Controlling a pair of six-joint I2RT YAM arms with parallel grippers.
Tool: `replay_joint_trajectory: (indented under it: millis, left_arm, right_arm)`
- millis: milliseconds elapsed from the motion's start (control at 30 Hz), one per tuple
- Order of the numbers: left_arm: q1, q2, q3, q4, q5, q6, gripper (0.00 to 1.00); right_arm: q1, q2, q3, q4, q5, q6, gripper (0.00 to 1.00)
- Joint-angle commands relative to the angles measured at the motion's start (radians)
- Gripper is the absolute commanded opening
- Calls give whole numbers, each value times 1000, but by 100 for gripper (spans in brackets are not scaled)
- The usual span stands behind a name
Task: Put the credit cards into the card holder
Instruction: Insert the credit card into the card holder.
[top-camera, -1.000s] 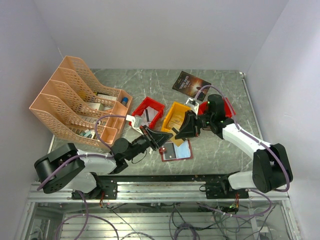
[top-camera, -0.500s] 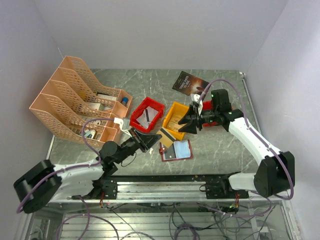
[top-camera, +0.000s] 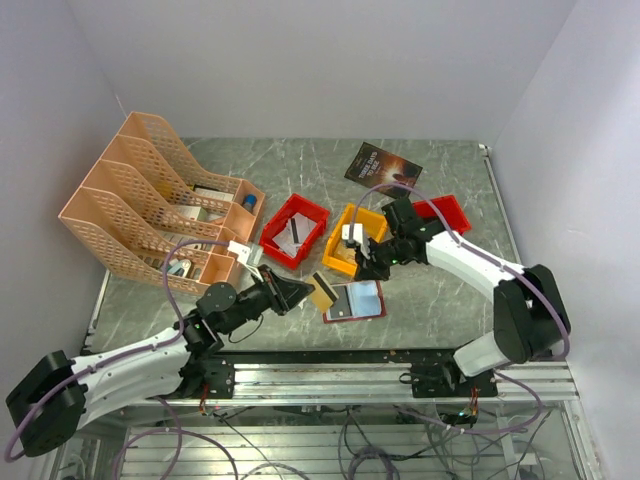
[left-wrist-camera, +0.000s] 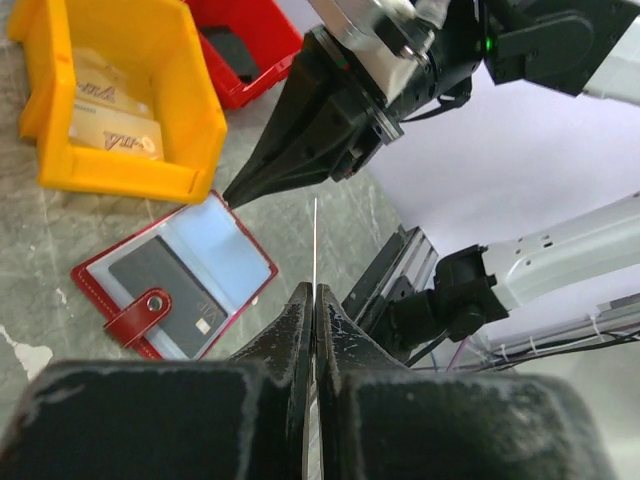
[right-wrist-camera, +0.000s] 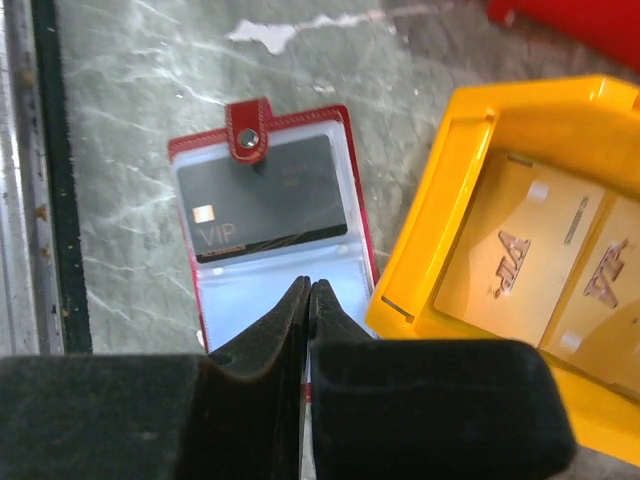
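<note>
The card holder (top-camera: 366, 299) lies open on the table, dark red with a snap tab (right-wrist-camera: 247, 130) and pale bluish pockets. A dark credit card marked VIP (right-wrist-camera: 265, 200) sits in one pocket. My left gripper (left-wrist-camera: 315, 292) is shut on a thin tan credit card (top-camera: 322, 291), seen edge-on in the left wrist view, held just left of the holder. My right gripper (right-wrist-camera: 308, 285) is shut with nothing between its fingers, its tips hovering over the holder's empty pale pocket, beside the yellow bin (right-wrist-camera: 470, 200). More tan cards (right-wrist-camera: 520, 245) lie in that bin.
A red bin (top-camera: 295, 229) stands left of the yellow bin (top-camera: 338, 232), another red bin (top-camera: 445, 208) behind the right arm. A dark booklet (top-camera: 382, 166) lies at the back. An orange file organiser (top-camera: 150, 205) fills the left side. The table's front rail (right-wrist-camera: 45, 200) runs close to the holder.
My left gripper drew back to the left with the tan card in it. My right gripper came down to above the holder, opening briefly and shutting again.
</note>
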Motion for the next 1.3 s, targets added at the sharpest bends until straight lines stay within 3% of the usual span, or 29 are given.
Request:
replay_joint_trajectory:
  millis: [0,600,1033,1133,1267]
  left_arm:
    - [11,57,-13,38,40,-6,7]
    - [18,395,-13,395,119,-64,7]
    - [17,572,77,401,142,-93,7]
    - [17,622,94,417,144,-119,7]
    - [19,728,118,486,177,-163,7]
  right_arm:
    - [25,66,38,47,136,99,0]
    - [77,235,107,143,358,260,0]
    - [67,327,208,229,544,361,0]
    - [52,313,214,221,519,362,0]
    - [12,225,213,100,282,253,0]
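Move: The open card holder lies about 10 cm to the right of the left hand, which already holds the gold card, 3 cm ahead and some 18 cm below it. From the right hand, the yellow box it will push has its middle about 13 cm ahead and 2 cm left, 7 cm down; the holder is 2 cm back, 3 cm left, 8 cm below. The red box with the pen lies some 17 cm beyond the holder and 15 cm left of it. With shut fingers the right hand sinks about 6 cm beside the yellow box, then pushes its near wall forward, away from the card holder, travelling some 10 cm and turning clockwise about 25 degrees. Meanwhile the left hand keeps its pinch on the gold card and lowers it towards the holder, drifting right, the fingers tipping slightly downward. ##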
